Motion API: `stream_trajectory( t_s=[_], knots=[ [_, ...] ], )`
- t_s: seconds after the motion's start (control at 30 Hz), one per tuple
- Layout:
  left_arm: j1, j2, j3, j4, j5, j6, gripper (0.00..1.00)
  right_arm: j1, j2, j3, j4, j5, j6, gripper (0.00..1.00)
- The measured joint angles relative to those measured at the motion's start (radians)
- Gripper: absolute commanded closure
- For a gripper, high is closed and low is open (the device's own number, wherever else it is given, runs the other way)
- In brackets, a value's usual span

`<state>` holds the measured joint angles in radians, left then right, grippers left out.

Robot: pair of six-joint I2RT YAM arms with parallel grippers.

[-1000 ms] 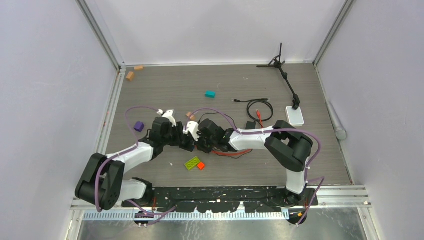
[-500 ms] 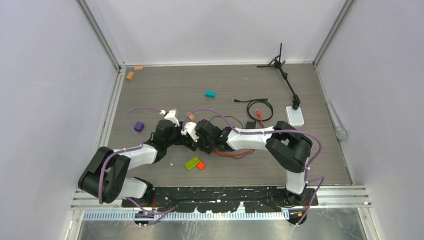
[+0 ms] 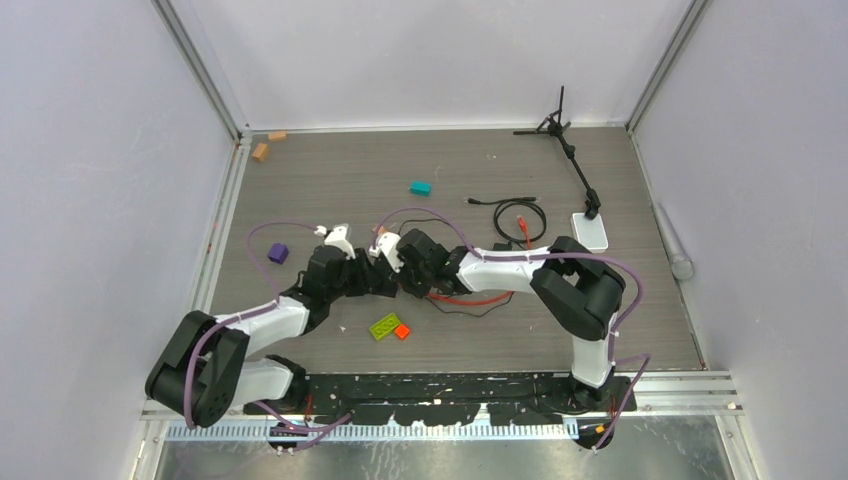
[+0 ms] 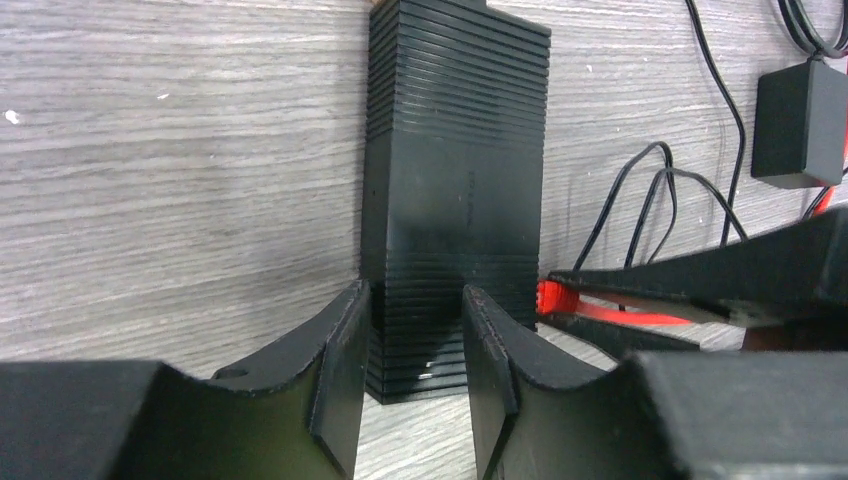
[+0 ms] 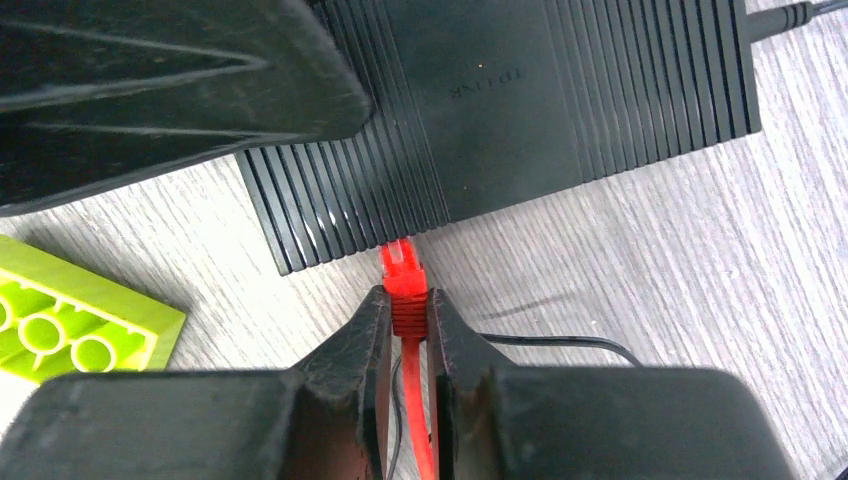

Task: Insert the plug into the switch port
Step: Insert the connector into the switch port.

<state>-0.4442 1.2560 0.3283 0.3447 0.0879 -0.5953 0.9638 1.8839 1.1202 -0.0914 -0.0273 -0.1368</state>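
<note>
The switch [image 4: 455, 150], a flat black ribbed box, lies on the table. My left gripper [image 4: 415, 300] stands over its near end with its jaws apart, and the ribbed end shows in the gap; I cannot tell whether it touches. My right gripper [image 5: 408, 300] is shut on the red plug [image 5: 403, 280]. The plug's tip meets the long side of the switch [image 5: 520, 90] near its left end; the port itself is hidden. In the left wrist view the plug [image 4: 548, 298] sits against the box's right side. From above, both grippers [image 3: 398, 280] cover the switch, and the red cable [image 3: 478, 299] trails right.
A lime brick [image 3: 384, 325] and a small orange brick [image 3: 401, 332] lie just in front of the grippers. A black power brick [image 4: 800, 120] with thin black wires lies to the right. Purple block [image 3: 278, 253], teal block [image 3: 420, 187], white tray [image 3: 590, 232] and black stand [image 3: 565, 140] are farther off.
The right gripper has shifted slightly toward the far side of the table. The left jaws have narrowed a little. The red cable now bows out in a wider arc.
</note>
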Motion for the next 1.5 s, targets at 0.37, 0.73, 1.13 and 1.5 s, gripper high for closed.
stream_trajectory(
  t_s=[0.37,0.73,1.13,1.5],
  knots=[
    [-0.007,-0.005,0.019,-0.050,-0.005,0.017,0.59,0.031,0.006,0.018,-0.017,0.011,-0.048,0.99],
    [-0.007,0.018,0.053,-0.074,-0.006,0.054,0.59,0.090,0.008,0.037,-0.067,0.059,-0.072,0.99],
    [-0.019,-0.263,0.066,-0.447,-0.131,0.027,0.30,0.076,-0.018,0.015,0.016,-0.022,-0.080,0.61],
    [-0.035,-0.363,0.126,-0.517,-0.177,0.089,0.29,-0.082,-0.226,-0.105,0.084,0.020,0.133,0.58]
  ],
)
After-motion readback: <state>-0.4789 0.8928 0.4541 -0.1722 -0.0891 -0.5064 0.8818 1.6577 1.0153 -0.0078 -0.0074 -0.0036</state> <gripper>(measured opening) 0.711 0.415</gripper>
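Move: The plug is pinched in the right gripper; the switch port it meets lies about 2 cm left and 1 cm ahead at hand height, the switch's middle about 4 cm ahead and 4 cm left. The lime brick is roughly 6 cm back and 5 cm left, the orange cube 6 cm back and 2 cm left. From the left gripper, set at the switch's near end, the port lies about 4 cm right and 1 cm back, the switch's middle 3 cm ahead and 2 cm right. Keep the left fingers on the switch's near end and work the plug at the port with the right gripper, swinging it back about 3 cm and slightly left. Then open both grippers: raise the left about 5 cm, drawing it left and a little back, and lift the right some 7 cm off the plug while carrying it forward and right, away from the port. ##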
